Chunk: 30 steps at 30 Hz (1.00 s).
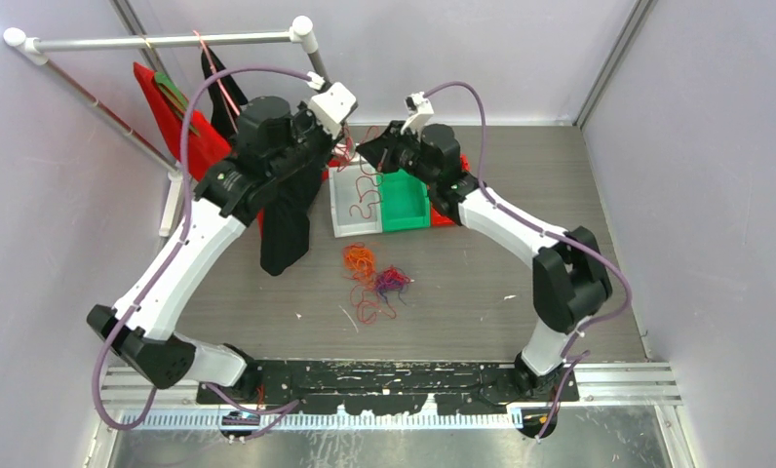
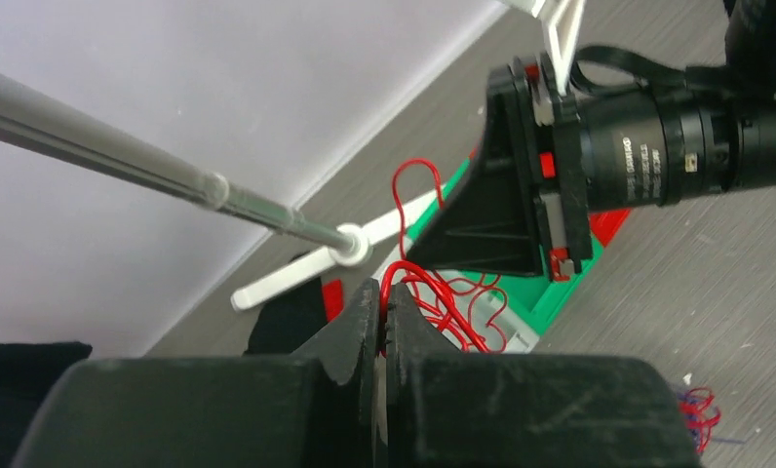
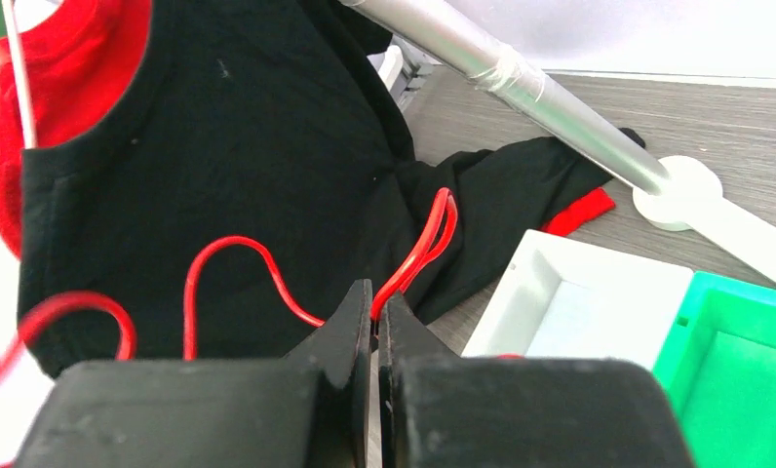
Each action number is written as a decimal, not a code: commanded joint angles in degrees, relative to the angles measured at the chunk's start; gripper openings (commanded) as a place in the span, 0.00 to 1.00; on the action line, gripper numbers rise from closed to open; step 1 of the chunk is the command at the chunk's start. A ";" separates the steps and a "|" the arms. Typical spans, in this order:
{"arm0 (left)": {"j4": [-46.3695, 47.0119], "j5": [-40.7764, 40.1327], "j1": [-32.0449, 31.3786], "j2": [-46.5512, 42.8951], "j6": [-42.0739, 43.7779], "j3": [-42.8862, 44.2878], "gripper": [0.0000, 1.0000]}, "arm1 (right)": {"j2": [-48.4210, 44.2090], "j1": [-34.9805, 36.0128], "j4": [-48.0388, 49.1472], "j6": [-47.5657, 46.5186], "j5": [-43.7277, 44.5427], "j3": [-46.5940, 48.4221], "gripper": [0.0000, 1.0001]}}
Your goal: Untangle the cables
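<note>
Both grippers meet above the white bin point(image 1: 343, 222) at the back. My left gripper point(image 1: 339, 146) is shut on a red cable point(image 2: 446, 294), pinched at its fingertips in the left wrist view point(image 2: 384, 292). My right gripper point(image 1: 372, 148) is shut on the same red cable point(image 3: 230, 246), which loops out both sides of its jaws in the right wrist view point(image 3: 375, 298). Part of the red cable point(image 1: 366, 200) hangs into the white bin. On the table lie an orange clump point(image 1: 359, 258), a purple clump point(image 1: 392, 281) and a loose red wire point(image 1: 368, 309).
A green bin point(image 1: 405, 201) stands next to the white one. A black garment point(image 1: 287, 229) and a red garment point(image 1: 168, 107) hang from a white rack point(image 1: 170, 42) at the back left. The rack's pole point(image 3: 521, 83) and foot point(image 3: 679, 190) are close to the right gripper.
</note>
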 commanded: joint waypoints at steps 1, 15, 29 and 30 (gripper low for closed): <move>-3.60 -4.24 -0.01 1.65 2.06 2.86 0.00 | 4.02 -0.51 4.81 2.98 -3.18 7.82 0.01; -4.46 -6.41 0.07 7.68 6.57 -2.92 0.00 | 16.89 -2.20 -2.37 1.66 0.01 11.75 0.15; -4.52 -7.81 1.21 17.25 7.77 -1.52 0.00 | 5.83 -6.41 -20.53 -4.68 4.78 4.62 0.48; -4.05 -7.93 1.20 17.92 8.15 -1.37 0.00 | 4.84 -6.87 -20.55 -4.58 5.21 3.74 0.49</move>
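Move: The red cable is pinched in both my hands. The white bin I take it to lies about 12 cm ahead of my left hand, 1 cm right and 38 cm below; from my right hand it is roughly 6 cm ahead, 1 cm left and 27 cm below. The green bin adjoins it, 9 cm farther right. On the table, the orange cable tangle sits some 11 cm nearer me than the white bin, with the purple cable another 5 cm back and 6 cm right. I lower the red cable towards the white bin with both hands. My left hand sinks about 17 cm and eases 5 cm forward, tipping its fingers down while keeping its pinch. My right hand reaches forward and slightly left, then drops some 15 cm, opens about halfway to let go of the cable and swings right, over the green bin's side. ##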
